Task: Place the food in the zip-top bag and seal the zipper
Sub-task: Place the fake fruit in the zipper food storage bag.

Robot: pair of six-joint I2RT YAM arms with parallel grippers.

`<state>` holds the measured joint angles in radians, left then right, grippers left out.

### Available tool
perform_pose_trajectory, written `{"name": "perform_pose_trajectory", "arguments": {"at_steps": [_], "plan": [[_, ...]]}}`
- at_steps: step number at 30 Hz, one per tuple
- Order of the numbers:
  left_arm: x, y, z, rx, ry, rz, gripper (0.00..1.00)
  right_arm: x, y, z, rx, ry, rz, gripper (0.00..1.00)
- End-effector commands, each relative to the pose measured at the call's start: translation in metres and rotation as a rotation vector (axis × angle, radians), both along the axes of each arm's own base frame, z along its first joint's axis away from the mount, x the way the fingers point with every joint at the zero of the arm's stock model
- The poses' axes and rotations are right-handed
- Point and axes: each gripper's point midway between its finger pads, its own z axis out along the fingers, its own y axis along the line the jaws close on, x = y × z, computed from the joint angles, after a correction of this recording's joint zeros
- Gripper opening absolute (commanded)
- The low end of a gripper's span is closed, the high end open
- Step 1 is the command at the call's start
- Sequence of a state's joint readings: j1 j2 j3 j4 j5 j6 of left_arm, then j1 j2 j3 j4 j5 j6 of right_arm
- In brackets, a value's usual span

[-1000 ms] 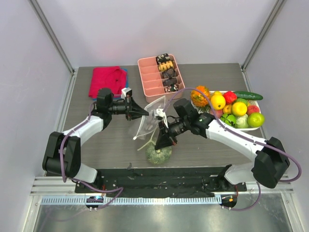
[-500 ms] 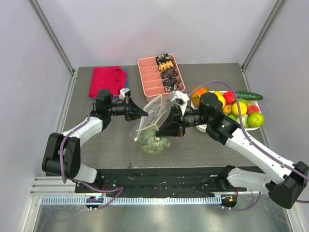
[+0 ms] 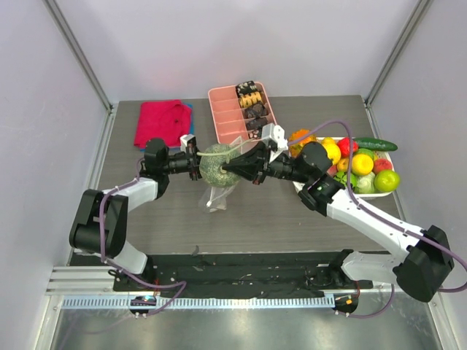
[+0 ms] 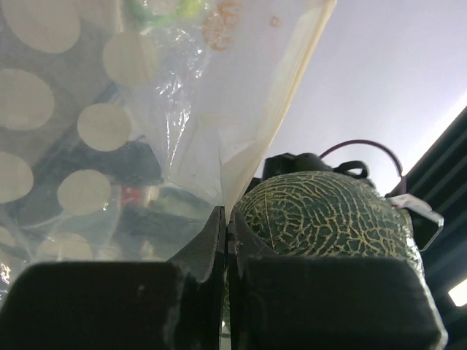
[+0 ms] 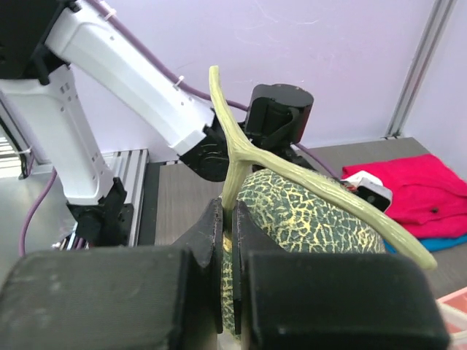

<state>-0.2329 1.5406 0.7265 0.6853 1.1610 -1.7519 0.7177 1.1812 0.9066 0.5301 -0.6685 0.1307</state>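
A netted green toy melon [image 3: 217, 164] hangs above the table between the two grippers. My right gripper [image 3: 235, 168] is shut on its pale green stem [image 5: 233, 153], with the melon [image 5: 306, 211] just past the jaws. My left gripper [image 3: 198, 164] is shut on the edge of the clear polka-dot zip-top bag [image 3: 217, 195], which droops below the melon. In the left wrist view the bag [image 4: 87, 124] spreads up and left from my left gripper [image 4: 228, 219], and the melon [image 4: 321, 219] presses against its right side. A cream strip [image 4: 292, 95] along the bag's edge looks like the zipper; no slider shows.
A white tray [image 3: 387, 191] of toy fruits stands at the right, with a cucumber [image 3: 376, 144] at its far edge. The pink tray [image 3: 226, 124] with dark and tan snacks sits at the back middle. A red cloth [image 3: 160, 120] lies back left.
My right gripper has lifted the melon off the table by its stem and carried it up and left to the left gripper. The bag now hangs under the melon.
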Motion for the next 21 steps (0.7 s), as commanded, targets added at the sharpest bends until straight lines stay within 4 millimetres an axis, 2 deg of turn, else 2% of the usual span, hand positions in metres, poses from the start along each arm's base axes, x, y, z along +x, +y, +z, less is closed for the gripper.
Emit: {"name": "perform_pose_trajectory", "arguments": {"at_steps": [1,2,4,5,7,8,10,14,16,18,21], "plan": [[-0.002,0.004,0.029,-0.092,-0.08,-0.022,0.0,0.007,-0.001,-0.023,-0.004,-0.057,-0.037,0.01],[-0.001,0.005,0.028,-0.097,-0.058,-0.023,0.0,0.006,-0.003,-0.043,-0.045,-0.05,-0.04,0.01],[0.0,0.006,0.031,-0.11,-0.069,-0.023,0.0,0.003,-0.008,-0.054,-0.073,-0.057,-0.045,0.01],[0.002,0.007,0.031,-0.116,-0.051,-0.022,0.0,0.002,-0.011,-0.07,-0.122,-0.043,-0.047,0.01],[0.003,0.008,0.034,-0.124,-0.059,-0.022,0.0,0.0,-0.017,-0.077,-0.152,-0.038,-0.053,0.01],[0.002,0.007,0.036,-0.129,-0.066,-0.025,0.0,0.0,-0.022,-0.089,-0.187,-0.018,-0.063,0.01],[0.003,0.007,0.036,-0.136,-0.054,-0.026,0.0,0.009,-0.029,-0.096,-0.217,-0.049,-0.123,0.01],[0.002,0.007,0.037,-0.142,-0.053,-0.031,0.0,0.037,-0.038,-0.114,-0.271,0.001,-0.239,0.01],[0.0,0.008,0.037,-0.141,-0.052,-0.04,0.0,0.044,-0.039,-0.126,-0.298,0.047,-0.251,0.01],[-0.002,0.009,0.038,-0.141,-0.055,-0.045,0.0,0.054,-0.044,-0.126,-0.308,0.077,-0.276,0.01],[-0.006,0.009,0.041,-0.145,-0.061,-0.046,0.0,0.055,-0.053,-0.134,-0.341,0.142,-0.274,0.01]]}}
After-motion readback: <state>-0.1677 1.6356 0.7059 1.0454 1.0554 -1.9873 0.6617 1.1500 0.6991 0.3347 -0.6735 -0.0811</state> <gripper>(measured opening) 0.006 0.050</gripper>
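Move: The melon, held by its stem in the right fingers, hangs about 6 cm below that hand, some 2 cm ahead and 2 cm left. The zip-top bag's mouth is roughly 14 cm below the right hand, 5 cm ahead and 2 cm right. The pink tray lies some 34 cm ahead, 4 cm right, the fruit basket 17 cm ahead, 38 cm right, both about 32 cm down. From the left hand, pinching the bag's rim, the melon is about 7 cm up, 4 cm back and 1 cm left. The melon is lowered into the bag's mouth by its stem: the right hand sinks about 12.5 cm, drifting some 3 cm right, and its left-pointing fingers dip roughly 15 degrees, keeping their pinch. Meanwhile the left hand, still gripping the rim, draws it about 4 cm forward and 2 cm left, turning slightly counter-clockwise. ##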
